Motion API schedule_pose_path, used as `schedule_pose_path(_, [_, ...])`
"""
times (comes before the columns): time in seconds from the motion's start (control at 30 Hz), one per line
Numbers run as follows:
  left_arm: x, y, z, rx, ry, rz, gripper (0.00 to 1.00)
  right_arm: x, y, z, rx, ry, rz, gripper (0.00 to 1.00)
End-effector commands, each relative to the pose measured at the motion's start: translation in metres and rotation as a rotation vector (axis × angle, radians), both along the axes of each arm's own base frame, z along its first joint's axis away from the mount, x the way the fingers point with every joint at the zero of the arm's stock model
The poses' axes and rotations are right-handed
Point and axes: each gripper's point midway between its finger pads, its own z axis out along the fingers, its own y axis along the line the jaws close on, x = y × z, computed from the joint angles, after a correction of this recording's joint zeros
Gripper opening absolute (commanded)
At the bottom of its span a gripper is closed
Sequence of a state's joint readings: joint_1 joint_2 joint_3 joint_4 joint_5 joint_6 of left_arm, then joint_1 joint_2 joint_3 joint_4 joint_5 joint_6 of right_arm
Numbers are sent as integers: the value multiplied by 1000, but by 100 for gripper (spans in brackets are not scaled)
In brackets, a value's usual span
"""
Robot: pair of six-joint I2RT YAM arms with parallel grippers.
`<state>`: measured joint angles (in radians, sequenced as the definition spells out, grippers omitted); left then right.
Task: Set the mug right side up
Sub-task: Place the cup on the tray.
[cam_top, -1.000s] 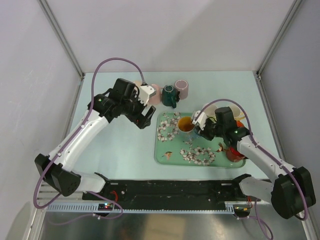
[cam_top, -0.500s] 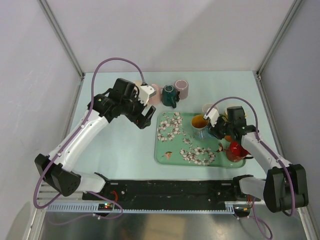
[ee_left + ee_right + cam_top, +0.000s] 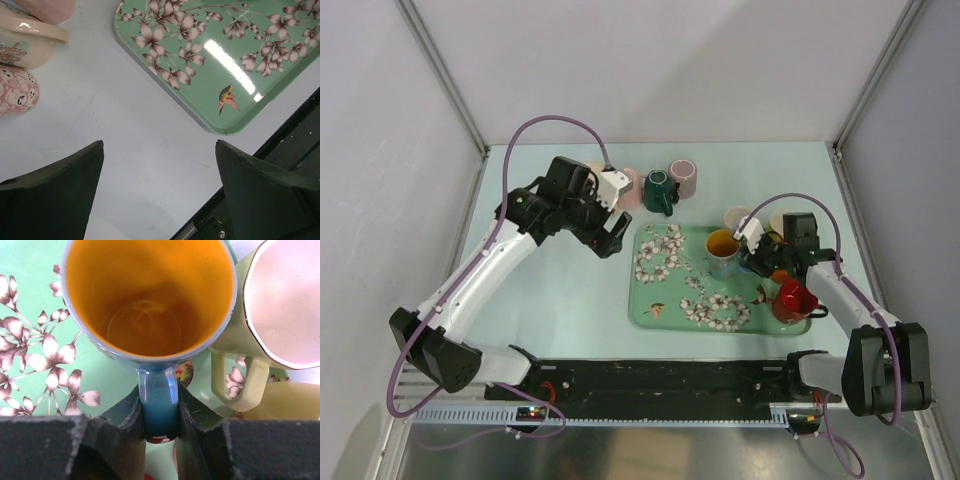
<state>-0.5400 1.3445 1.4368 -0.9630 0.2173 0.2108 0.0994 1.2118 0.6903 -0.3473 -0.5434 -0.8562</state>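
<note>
The mug [image 3: 720,243] is blue outside and orange inside. It stands mouth up on the right part of the green flowered tray [image 3: 665,300]. My right gripper [image 3: 746,256] is shut on its handle from the right. In the right wrist view the blue handle [image 3: 159,395] is pinched between both fingers, and the orange inside of the mug [image 3: 147,295] faces the camera. My left gripper [image 3: 607,238] hangs open over bare table left of the tray. Nothing is between its fingers [image 3: 60,185].
A pale green mug [image 3: 280,300] stands right beside the held mug, nearly touching it. A red mug [image 3: 790,298] sits on the tray's near right corner. Dark green [image 3: 658,190] and pink [image 3: 683,178] mugs stand behind the tray. More pink mugs [image 3: 20,90] lie near my left gripper.
My right gripper has carried the blue mug to the right across the tray, close to the pale green mug. The left arm has not moved.
</note>
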Motion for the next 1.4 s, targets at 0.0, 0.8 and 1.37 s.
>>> schedule_pose_path(0.0, [3,-6,22,-53,-49,-15,96,9,-9,9,-43,-62,34,2])
schedule_pose_path(0.8, [1,-5,21,-53,-47,-22,96,-2,-35,3,-54,37,31,38])
schedule_pose_path(1.37, [33,8,17,61,-117,48,99,4,-27,95,65,-140,-78,94])
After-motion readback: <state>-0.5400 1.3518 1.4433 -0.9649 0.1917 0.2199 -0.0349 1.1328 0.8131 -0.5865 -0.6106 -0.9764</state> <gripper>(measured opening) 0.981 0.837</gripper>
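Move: My right hand still pinches the blue mug's handle. The mug's spot on the tray is about 2 cm ahead of that hand and 1 cm to its left, at about its height. The orange mug stands some 9 cm right and 1 cm ahead, the pale green mug 9 cm ahead and 2 cm left, and the red mug 8 cm back and 9 cm right. From my left hand the spot lies roughly 25 cm right, 3 cm ahead and 15 cm below. Keeping the handle pinched, I carry the blue mug level to the right by about 3 cm, towards the orange mug. Then I open my right fingers wide while easing slightly down and back, and I rise about 5 cm, straight clear of the handle. ##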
